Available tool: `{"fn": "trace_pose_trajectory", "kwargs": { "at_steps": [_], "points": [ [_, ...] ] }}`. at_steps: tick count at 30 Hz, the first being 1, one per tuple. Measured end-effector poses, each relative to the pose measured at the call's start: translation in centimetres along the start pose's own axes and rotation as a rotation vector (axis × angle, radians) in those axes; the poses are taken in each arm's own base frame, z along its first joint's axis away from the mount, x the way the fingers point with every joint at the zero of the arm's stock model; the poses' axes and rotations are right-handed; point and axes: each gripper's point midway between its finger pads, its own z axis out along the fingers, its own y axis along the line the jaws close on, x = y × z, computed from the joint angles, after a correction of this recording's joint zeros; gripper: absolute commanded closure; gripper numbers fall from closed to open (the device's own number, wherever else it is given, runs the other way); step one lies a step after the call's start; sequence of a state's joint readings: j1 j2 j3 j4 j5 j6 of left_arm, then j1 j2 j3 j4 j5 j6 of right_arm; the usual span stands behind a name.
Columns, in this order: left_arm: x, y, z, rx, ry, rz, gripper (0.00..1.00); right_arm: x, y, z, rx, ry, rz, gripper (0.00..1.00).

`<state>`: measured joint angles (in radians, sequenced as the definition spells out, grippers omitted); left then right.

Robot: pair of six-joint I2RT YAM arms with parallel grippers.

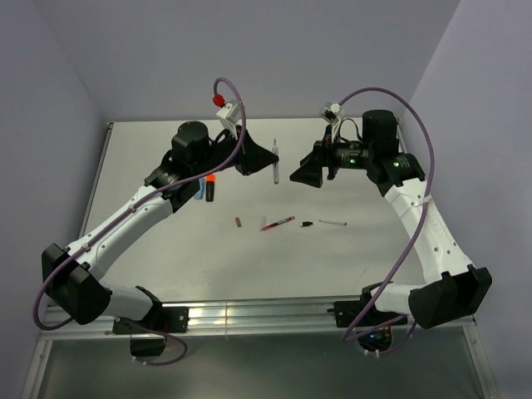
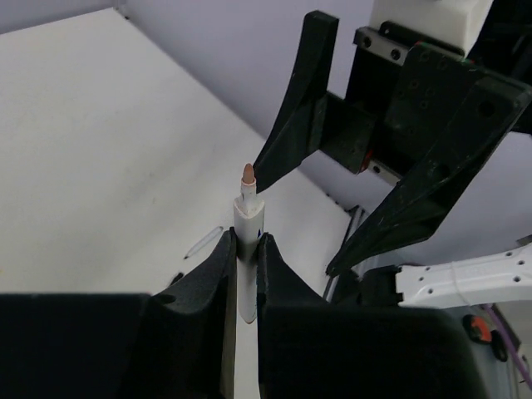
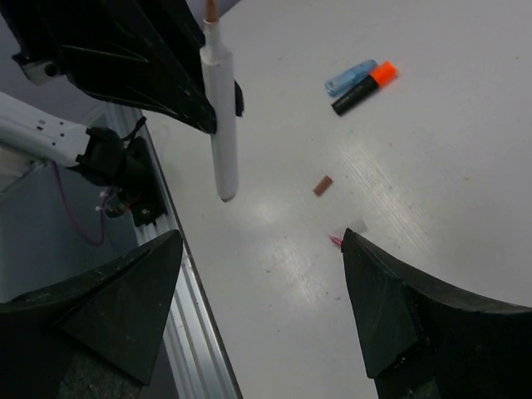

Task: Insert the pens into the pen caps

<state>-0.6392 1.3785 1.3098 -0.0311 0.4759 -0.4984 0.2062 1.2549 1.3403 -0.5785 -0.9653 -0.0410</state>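
My left gripper (image 1: 270, 155) (image 2: 247, 241) is shut on a white pen (image 2: 248, 214) (image 3: 220, 116) (image 1: 275, 169), held above the table with its brownish tip bare. My right gripper (image 1: 298, 176) (image 3: 262, 241) stands open just to the right of it, with nothing between its fingers (image 2: 299, 108). On the table lie a dark red cap (image 1: 238, 222) (image 3: 322, 185), a red pen (image 1: 278, 223), a small black cap (image 1: 306, 224) and a slim white pen (image 1: 332, 223). A black marker with an orange end (image 1: 210, 190) (image 3: 363, 87) lies beside a light-blue marker (image 3: 350, 77).
The table's metal front rail (image 1: 249, 314) runs along the near edge, with both arm bases bolted there. Purple cables (image 1: 416, 125) loop over each arm. Walls close in the table on the left, back and right.
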Motion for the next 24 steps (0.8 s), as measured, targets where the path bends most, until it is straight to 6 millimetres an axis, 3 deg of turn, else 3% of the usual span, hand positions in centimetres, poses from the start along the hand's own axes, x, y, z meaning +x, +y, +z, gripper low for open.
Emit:
{"fn": "trace_pose_trajectory", "kwargs": {
  "at_steps": [7,11,16,24],
  "points": [
    [0.1,-1.0,0.5,0.091,-0.077,-0.113,1.00,-0.5,1.6,1.9,-0.087,-0.003,0.027,0.17],
    [-1.2,-2.0,0.5,0.135,-0.129,-0.149,1.00,0.0,2.2,3.1,-0.128,0.021,0.047,0.21],
    [-2.5,-3.0,0.3,0.176,-0.169,-0.175,1.00,0.3,2.3,3.9,-0.150,0.038,0.069,0.32],
    [-2.6,-3.1,0.3,0.186,-0.183,-0.193,1.00,0.2,3.2,3.9,-0.207,0.040,0.092,0.56]
  ]
}}
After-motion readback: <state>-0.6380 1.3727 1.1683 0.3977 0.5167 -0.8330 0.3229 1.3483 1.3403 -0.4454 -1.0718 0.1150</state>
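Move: The white pen stands roughly upright, tip up, in the left fingers. From the right gripper its middle is about 7 cm to the left, level fore and aft and some 3 cm higher. The left hand has the right gripper's open gap about 7 cm to its right and 3 cm below. On the table some 32 cm beneath the right gripper, and about level with it fore and aft, lie the red pen, 5 cm left, and the black cap, 3 cm right. Slide the right gripper about 5 cm left and a touch back to the white pen's lower end, yawing it some 10 degrees counter-clockwise, and close its fingers from wide to half open around that end. Meanwhile keep the left grip on the pen, lift it about 4 cm and tip its fingers upward nearly 20 degrees, swinging the blunt end towards the right gripper. ##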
